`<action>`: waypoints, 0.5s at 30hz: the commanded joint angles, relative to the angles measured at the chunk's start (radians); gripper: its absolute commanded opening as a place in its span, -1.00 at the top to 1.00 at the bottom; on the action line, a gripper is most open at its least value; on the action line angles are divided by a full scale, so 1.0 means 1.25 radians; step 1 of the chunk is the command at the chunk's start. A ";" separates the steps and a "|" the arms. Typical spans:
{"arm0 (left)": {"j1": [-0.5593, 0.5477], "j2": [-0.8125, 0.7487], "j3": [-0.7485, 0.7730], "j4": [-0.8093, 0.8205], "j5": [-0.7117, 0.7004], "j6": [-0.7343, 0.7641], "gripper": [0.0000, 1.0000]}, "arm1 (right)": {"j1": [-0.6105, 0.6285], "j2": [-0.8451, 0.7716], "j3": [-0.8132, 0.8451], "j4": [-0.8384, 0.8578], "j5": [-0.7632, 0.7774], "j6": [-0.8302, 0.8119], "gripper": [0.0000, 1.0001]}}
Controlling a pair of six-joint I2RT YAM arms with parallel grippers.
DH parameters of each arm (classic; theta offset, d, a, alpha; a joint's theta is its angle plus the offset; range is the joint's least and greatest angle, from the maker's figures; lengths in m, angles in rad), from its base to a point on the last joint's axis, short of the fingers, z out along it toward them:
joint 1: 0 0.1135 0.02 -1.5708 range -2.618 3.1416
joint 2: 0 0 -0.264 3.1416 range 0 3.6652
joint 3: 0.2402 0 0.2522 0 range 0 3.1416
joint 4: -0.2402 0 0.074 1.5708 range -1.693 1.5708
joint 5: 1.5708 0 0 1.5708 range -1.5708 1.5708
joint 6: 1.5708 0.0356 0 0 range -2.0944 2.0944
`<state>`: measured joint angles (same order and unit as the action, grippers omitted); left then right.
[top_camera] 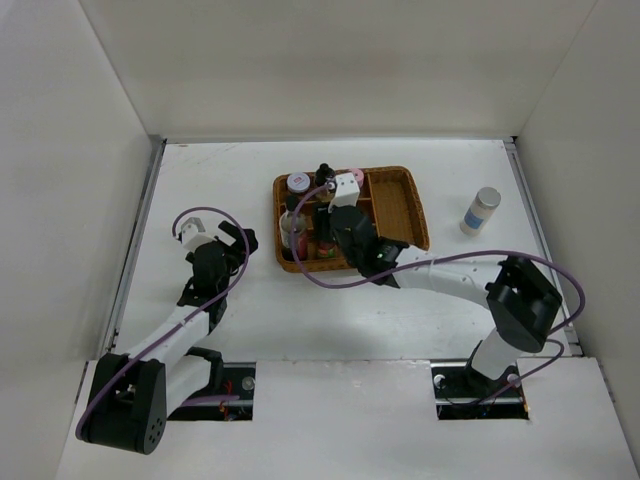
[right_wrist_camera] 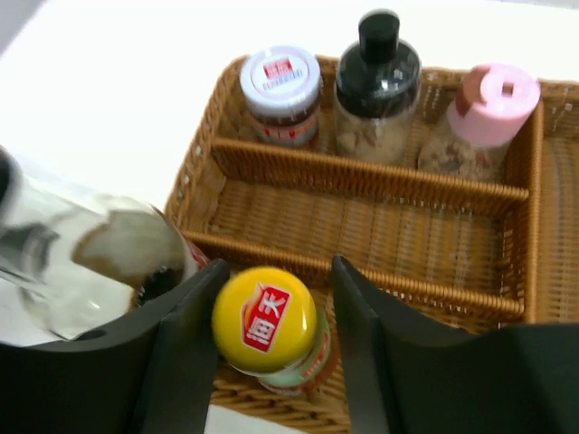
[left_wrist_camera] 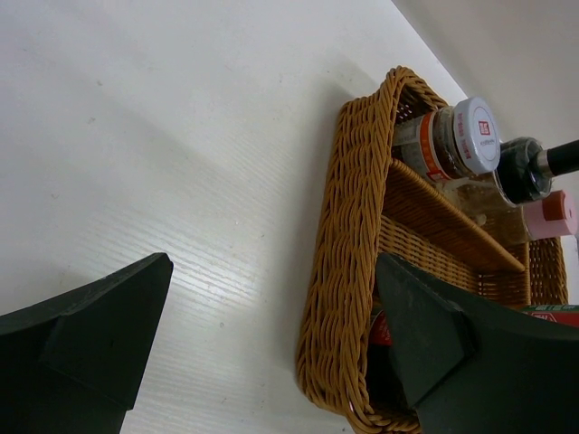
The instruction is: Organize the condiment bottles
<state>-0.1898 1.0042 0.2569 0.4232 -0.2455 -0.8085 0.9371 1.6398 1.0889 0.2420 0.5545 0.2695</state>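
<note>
The brown wicker tray holds the condiment bottles. Its back row has a white-lidded jar, a black-capped bottle and a pink-capped one. In the front compartment stands the yellow-capped dark sauce bottle, with the tall clear bottle to its left. My right gripper straddles the yellow cap, open, with a gap at the right finger. My left gripper is wide open and empty, by the tray's left wall. The white-blue cylinder stands alone on the table, right of the tray.
The tray's middle row and its right-hand compartment hold nothing. White walls close the table at the back and on both sides. The right arm's purple cable loops over the table in front of the tray.
</note>
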 commanded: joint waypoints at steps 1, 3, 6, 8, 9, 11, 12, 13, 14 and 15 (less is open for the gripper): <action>0.005 -0.008 -0.004 0.043 0.004 -0.006 -1.00 | 0.006 -0.021 0.001 0.095 0.037 -0.003 -0.18; 0.008 -0.003 0.001 0.036 0.012 -0.006 -1.00 | 0.006 -0.024 0.000 0.095 0.036 -0.003 -0.26; 0.004 -0.009 -0.003 0.043 0.006 -0.007 -1.00 | 0.011 -0.038 0.000 0.085 0.040 -0.008 -0.35; 0.006 -0.003 -0.002 0.042 0.009 -0.007 -1.00 | 0.013 -0.061 -0.008 0.080 0.045 -0.006 -0.39; 0.009 -0.003 -0.001 0.037 0.012 -0.007 -1.00 | 0.013 -0.076 -0.015 0.078 0.045 -0.011 -0.41; 0.010 -0.013 -0.003 0.039 0.012 -0.007 -1.00 | 0.013 -0.116 -0.034 0.067 0.051 -0.013 -0.45; 0.009 -0.018 -0.005 0.043 0.007 -0.007 -1.00 | 0.008 -0.146 -0.048 0.059 0.057 -0.011 -0.47; 0.009 -0.019 -0.007 0.043 0.006 -0.007 -1.00 | 0.000 -0.178 -0.065 0.053 0.061 -0.007 -0.51; 0.010 -0.018 -0.006 0.041 0.006 -0.007 -1.00 | -0.019 -0.211 -0.084 0.048 0.062 -0.006 -0.55; 0.011 -0.017 -0.004 0.037 0.010 -0.007 -1.00 | -0.038 -0.241 -0.103 0.042 0.062 -0.006 -0.59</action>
<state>-0.1833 1.0039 0.2569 0.4232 -0.2409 -0.8112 0.9340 1.4639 0.9916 0.2699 0.5934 0.2619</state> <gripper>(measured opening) 0.997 0.783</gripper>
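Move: The yellow-capped bottle stands right between the right hand's fingers, its middle about 6 cm below. The black-capped clear bottle is some 7 cm to the hand's left, level with it and 7 cm lower; the black-lidded shaker lies about 13 cm straight ahead, 11 cm lower. Still out on the table, the blue-label jar is roughly 35 cm to the right, 6 cm ahead and 12 cm lower. From the idle left hand, the yellow-capped bottle is about 22 cm right and 2 cm ahead, near its height. Upward and to the right, slowly at first and then faster, the right hand draws off the yellow-capped bottle, some 4 cm up and 3 cm across, backing slightly near the end. Its already loosening fingers go on spreading to about three-quarters open, clearing the cap, and the hand sets off away from the black-capped clear bottle on the side where the blue-label jar stands. ##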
